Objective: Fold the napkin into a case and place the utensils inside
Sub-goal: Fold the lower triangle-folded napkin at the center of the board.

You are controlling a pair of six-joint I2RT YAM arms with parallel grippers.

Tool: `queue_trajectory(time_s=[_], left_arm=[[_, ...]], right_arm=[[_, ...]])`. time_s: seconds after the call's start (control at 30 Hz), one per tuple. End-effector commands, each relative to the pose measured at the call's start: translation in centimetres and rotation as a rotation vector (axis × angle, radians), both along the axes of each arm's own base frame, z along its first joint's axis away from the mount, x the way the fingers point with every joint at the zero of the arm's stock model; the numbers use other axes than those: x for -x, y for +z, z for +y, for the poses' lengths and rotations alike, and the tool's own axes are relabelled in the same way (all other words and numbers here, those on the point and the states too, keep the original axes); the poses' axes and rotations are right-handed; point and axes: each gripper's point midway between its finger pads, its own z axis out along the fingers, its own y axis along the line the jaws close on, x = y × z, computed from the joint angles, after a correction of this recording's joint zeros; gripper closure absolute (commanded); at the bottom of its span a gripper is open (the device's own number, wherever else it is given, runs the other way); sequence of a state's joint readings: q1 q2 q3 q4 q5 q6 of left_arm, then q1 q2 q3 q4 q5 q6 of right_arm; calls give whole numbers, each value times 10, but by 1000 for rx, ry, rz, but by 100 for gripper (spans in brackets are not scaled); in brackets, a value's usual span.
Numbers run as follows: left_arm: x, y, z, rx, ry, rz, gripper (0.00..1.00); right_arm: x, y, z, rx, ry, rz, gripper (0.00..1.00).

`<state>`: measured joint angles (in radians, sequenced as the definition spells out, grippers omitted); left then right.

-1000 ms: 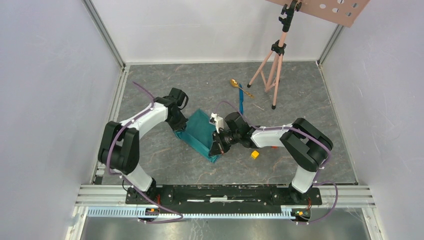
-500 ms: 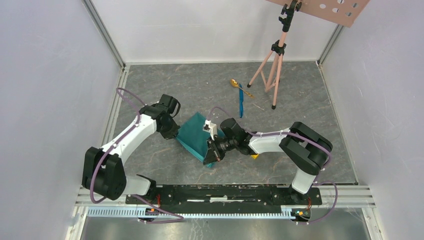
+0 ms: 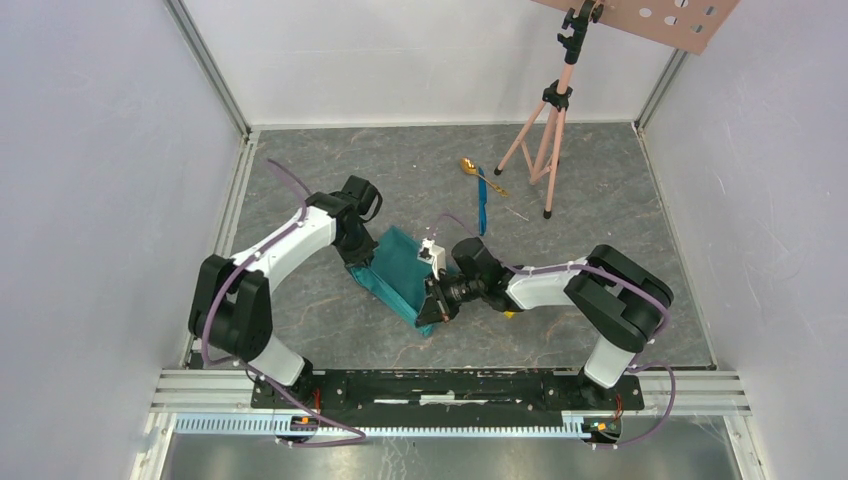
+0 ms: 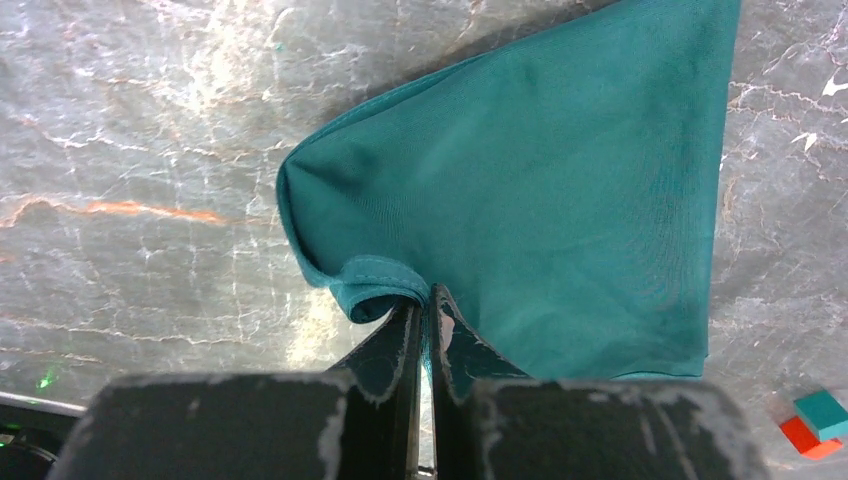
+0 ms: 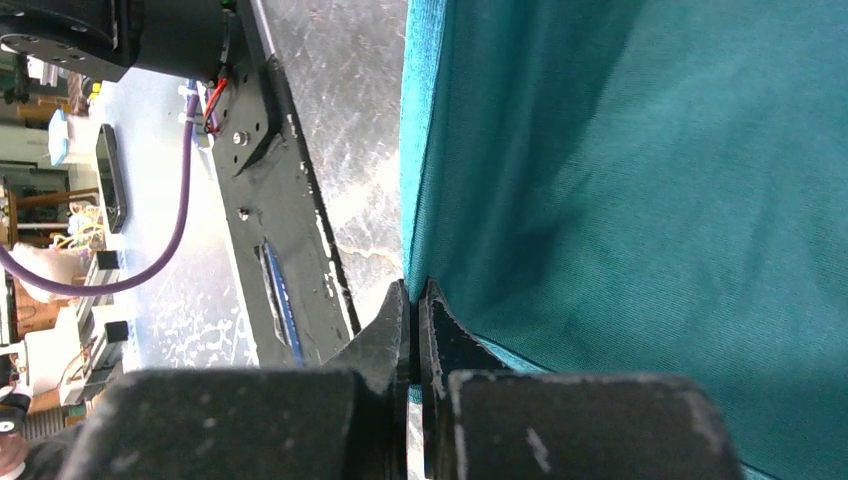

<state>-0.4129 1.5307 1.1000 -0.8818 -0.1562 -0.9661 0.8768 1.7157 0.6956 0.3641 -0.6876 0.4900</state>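
Observation:
The teal-green napkin (image 3: 400,272) is folded and stretched between my two grippers in the middle of the table. My left gripper (image 3: 358,262) is shut on its left corner, where the hem curls over beside the jaws in the left wrist view: gripper (image 4: 428,295), napkin (image 4: 540,170). My right gripper (image 3: 432,306) is shut on the near corner, and in the right wrist view the gripper (image 5: 415,290) pinches the edge of the napkin (image 5: 640,200). The utensils lie farther back: the gold spoon (image 3: 468,166) and the blue knife (image 3: 482,205), apart from both grippers.
A pink tripod (image 3: 545,130) stands at the back right, close to the utensils. A yellow cube (image 3: 510,313) peeks out under the right forearm. A teal cube (image 4: 820,410) and a red cube (image 4: 803,438) lie beside the napkin. The arms' base rail (image 5: 270,200) is near.
Both grippers swung the napkin toward the front left, then brought it back toward the middle. Both grips on the cloth held throughout.

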Motion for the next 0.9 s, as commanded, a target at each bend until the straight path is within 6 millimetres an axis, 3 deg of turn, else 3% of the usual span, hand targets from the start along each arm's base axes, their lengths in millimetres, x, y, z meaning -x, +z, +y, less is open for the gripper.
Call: queue_trajectory(time_s=[0.0, 0.37, 0.57, 0.87], left_arm=[[-40, 7, -1, -49, -1, -94, 98], [-59, -10, -9, -84, -41, -61, 98], [-62, -24, -7, -114, -50, -30, 98], [-62, -33, -7, -121, -57, -8, 98]], right_arm=[[7, -10, -16, 37, 1, 49, 100], [-3, -16, -17, 47, -22, 47, 100], [-11, -19, -18, 79, -28, 17, 93], [-35, -4, -19, 90, -53, -157, 50]])
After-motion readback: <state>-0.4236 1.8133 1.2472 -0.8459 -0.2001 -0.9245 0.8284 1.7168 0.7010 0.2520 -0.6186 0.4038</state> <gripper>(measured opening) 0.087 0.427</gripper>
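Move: Both hands hold the raised edge of the napkin's top layer. The far corner of the napkin lies about 7 cm ahead of the left hand, 6 cm to its right and 6 cm lower; the napkin's left corner is 1 cm back and 3 cm to the left. From the right hand, the napkin's near corner lies level fore and aft, roughly 1 cm left and 3 cm below; the yellow cube is 1 cm ahead and 15 cm to the right. Down and forward, about 4 cm each way, the left hand takes its still-pinched edge over the napkin towards the far corner, with a slight tilt. The right hand eases some 2 cm forward, right and down at the near corner, keeping its pinch at first, then opens its fingers nearly halfway to let go of the cloth there. ##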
